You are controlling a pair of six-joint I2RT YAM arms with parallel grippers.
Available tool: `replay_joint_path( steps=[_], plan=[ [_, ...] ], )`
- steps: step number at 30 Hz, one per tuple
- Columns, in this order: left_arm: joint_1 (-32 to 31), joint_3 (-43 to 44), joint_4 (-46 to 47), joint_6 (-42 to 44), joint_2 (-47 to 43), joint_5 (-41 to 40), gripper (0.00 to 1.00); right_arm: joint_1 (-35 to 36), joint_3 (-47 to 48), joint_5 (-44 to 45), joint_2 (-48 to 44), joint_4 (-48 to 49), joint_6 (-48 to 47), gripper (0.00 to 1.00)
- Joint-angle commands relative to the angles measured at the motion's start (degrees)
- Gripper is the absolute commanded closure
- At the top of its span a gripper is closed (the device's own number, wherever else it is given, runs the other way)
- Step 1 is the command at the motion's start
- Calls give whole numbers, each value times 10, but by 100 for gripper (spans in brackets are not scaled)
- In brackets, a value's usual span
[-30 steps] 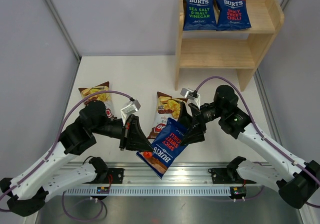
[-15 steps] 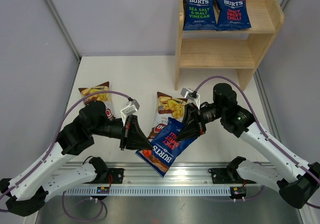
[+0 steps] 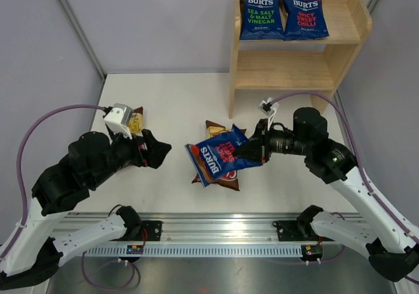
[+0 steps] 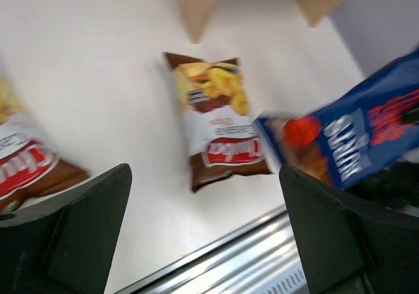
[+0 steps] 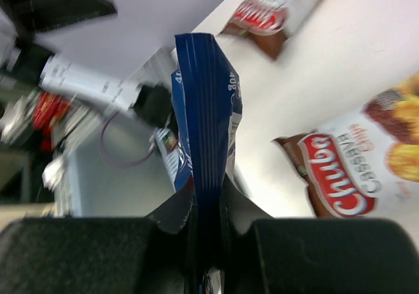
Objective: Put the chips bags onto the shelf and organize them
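My right gripper (image 3: 254, 151) is shut on the edge of a dark blue BURTS bag (image 3: 219, 158) and holds it above the table; the right wrist view shows the bag (image 5: 203, 143) pinched edge-on between the fingers (image 5: 208, 235). One Chuba bag (image 3: 221, 178) lies under it, mostly covered. My left gripper (image 3: 157, 154) is open and empty, left of the held bag; its view shows that Chuba bag (image 4: 219, 127) and the blue bag (image 4: 357, 140). A second Chuba bag (image 3: 135, 121) lies at the left, mostly hidden by my left arm. The wooden shelf (image 3: 344, 42) holds two BURTS bags (image 3: 260, 16) on its top tier.
The shelf's lower tier (image 3: 281, 71) has nothing on it. A metal rail (image 3: 209, 232) runs along the table's near edge. Grey walls close in the table at left, back and right.
My left gripper has let go of the blue bag and drawn back to the left. My right gripper alone holds the bag, swung up and toward the shelf side.
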Motion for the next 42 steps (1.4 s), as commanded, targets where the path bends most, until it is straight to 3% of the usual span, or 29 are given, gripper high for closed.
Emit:
replay_joint_path(
  steps=[1,4,10,13,16,23,28,33,42],
  plan=[
    [2,-42,-53,15,-10,-208,1,-22,74,198,-17,-23,55,85],
    [2,-118,-42,16,-18,-212,1,-79,154,226,18,-44,78,85],
    [1,-254,54,20,-125,-203,1,-264,363,134,123,-73,133,86],
    [1,-279,74,24,-144,-208,1,-338,387,101,157,-26,215,86],
    [1,-280,71,22,-148,-203,1,-391,401,145,179,23,286,85],
    [1,-291,82,20,-152,-180,1,-429,451,295,237,90,391,84],
    [1,-295,88,25,-161,-169,1,-441,502,383,275,85,413,85],
    [0,-296,91,25,-175,-166,1,-450,460,479,280,167,445,84],
    [0,-302,103,39,-184,-139,1,-451,478,553,329,210,445,83]
  ],
)
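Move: The bag I hold in my right hand is bound for the open slot at the right end of the upper shelf, about 32 cm ahead, 28 cm to the right and 18 cm up. The spicy chilli bag beside that slot is equally far out and high, some 17 cm right; the sea salt bag is about 5 cm right. On the table, the middle Chuba bag lies some 14 cm ahead, 6 cm left and 31 cm below. From my left hand the slot is about 31 cm ahead, 51 cm right and 15 cm up. Keeping my right-hand pinch on the blue bag's end, I swing it right, forward and up, about 30 cm each of the first two and some 24 cm up, to the right end of the upper shelf. My wrist turns about 90 degrees clockwise and rolls, so the fingers go from pointing left to forward. My empty, open left hand sinks about 12 cm and draws left. ##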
